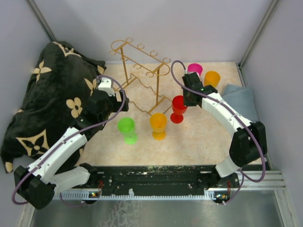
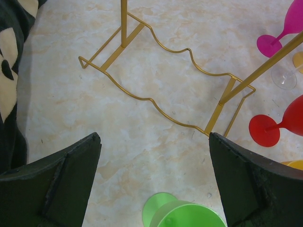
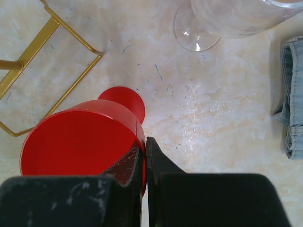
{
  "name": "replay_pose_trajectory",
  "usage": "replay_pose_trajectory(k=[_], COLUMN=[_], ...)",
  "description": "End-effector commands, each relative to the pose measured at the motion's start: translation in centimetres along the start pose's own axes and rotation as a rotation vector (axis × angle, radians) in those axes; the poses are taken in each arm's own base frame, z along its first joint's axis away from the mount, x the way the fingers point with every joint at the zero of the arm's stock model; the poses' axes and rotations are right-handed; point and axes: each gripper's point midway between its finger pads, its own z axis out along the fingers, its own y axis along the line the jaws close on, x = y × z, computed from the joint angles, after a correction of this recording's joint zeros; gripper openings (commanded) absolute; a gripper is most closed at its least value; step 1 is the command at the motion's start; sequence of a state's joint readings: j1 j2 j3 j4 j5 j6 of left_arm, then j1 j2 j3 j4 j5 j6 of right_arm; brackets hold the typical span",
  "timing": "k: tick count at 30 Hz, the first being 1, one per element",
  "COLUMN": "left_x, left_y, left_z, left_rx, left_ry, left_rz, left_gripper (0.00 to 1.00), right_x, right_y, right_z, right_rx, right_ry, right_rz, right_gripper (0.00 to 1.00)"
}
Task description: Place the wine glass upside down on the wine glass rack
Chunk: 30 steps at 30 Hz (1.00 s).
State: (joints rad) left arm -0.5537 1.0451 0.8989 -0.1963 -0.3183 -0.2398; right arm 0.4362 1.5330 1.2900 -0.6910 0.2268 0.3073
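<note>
The red wine glass [image 1: 179, 108] [image 3: 80, 142] stands upright on the table just right of the gold wire wine glass rack [image 1: 142, 75] [image 3: 47, 71]. My right gripper [image 1: 187, 98] [image 3: 146, 146] is shut on its rim, with one finger inside the bowl and the other outside. My left gripper [image 1: 113, 101] [image 2: 155, 142] hangs open and empty left of the rack, facing the rack's base [image 2: 161, 90]. A green glass [image 1: 127, 130] [image 2: 184, 215] stands just under it. The rack's loops hold nothing.
An orange glass [image 1: 158, 125] stands in front of the rack. Pink [image 1: 194, 70] and yellow [image 1: 211, 78] glasses stand behind my right gripper, with a clear glass [image 3: 213, 19] close by. A black flowered blanket [image 1: 52, 94] lies at left, a blue cloth [image 1: 239, 101] at right.
</note>
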Motion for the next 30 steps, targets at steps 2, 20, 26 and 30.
replay_pose_trajectory(k=[2,20,26,30], left_x=[-0.3,-7.3,-11.1,-13.3], left_y=[0.1,-3.2,-5.2,-6.3], left_z=[-0.3,-1.6,-3.3,-4.2], left_rx=[-0.004,0.113,0.213,0.265], left_ry=[-0.008,-0.057,-0.130,-0.163], left_rz=[-0.015,-0.023,-0.065,-0.086], left_gripper=[1.00,0.98,0.98,0.98], right_x=[-2.0,-11.4,-16.0,-18.5], right_y=[-1.0,-3.5,-5.8,-6.0], right_z=[-2.5,-22.0,-26.6,-27.9], right_rx=[0.043,-0.045,0.025,0.026], right_ry=[-0.073,-0.518,-0.778,-0.916], right_rz=[0.021,0.187,0.252,0.283], right_gripper=[0.00,0.00,0.00,0.00])
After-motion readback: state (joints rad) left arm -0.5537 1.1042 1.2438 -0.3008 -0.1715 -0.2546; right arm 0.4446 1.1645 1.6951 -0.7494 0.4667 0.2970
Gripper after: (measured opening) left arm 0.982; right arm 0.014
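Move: The red wine glass is already pinched by its right rim wall in the right hand. The rack's middle lies about 12 cm ahead of that hand and 18 cm to its left, roughly level. The clear glass stands some 11 cm ahead and 5 cm right, the magenta glass about 17 cm ahead and 2 cm right, the near orange glass roughly 7 cm back and 12 cm left. From the left hand the rack is about 17 cm ahead, 7 cm right and 12 cm below. Keeping its pinch on the red glass's rim, the right hand eases back and to the right, then rises fast, about 29 cm in all, ending some 4 cm back and 6 cm right, sideways away from the rack. Its fingers tip up about 40 degrees on the way. The empty left hand, still wide open, rises about 12 cm and drifts 3 cm right. ##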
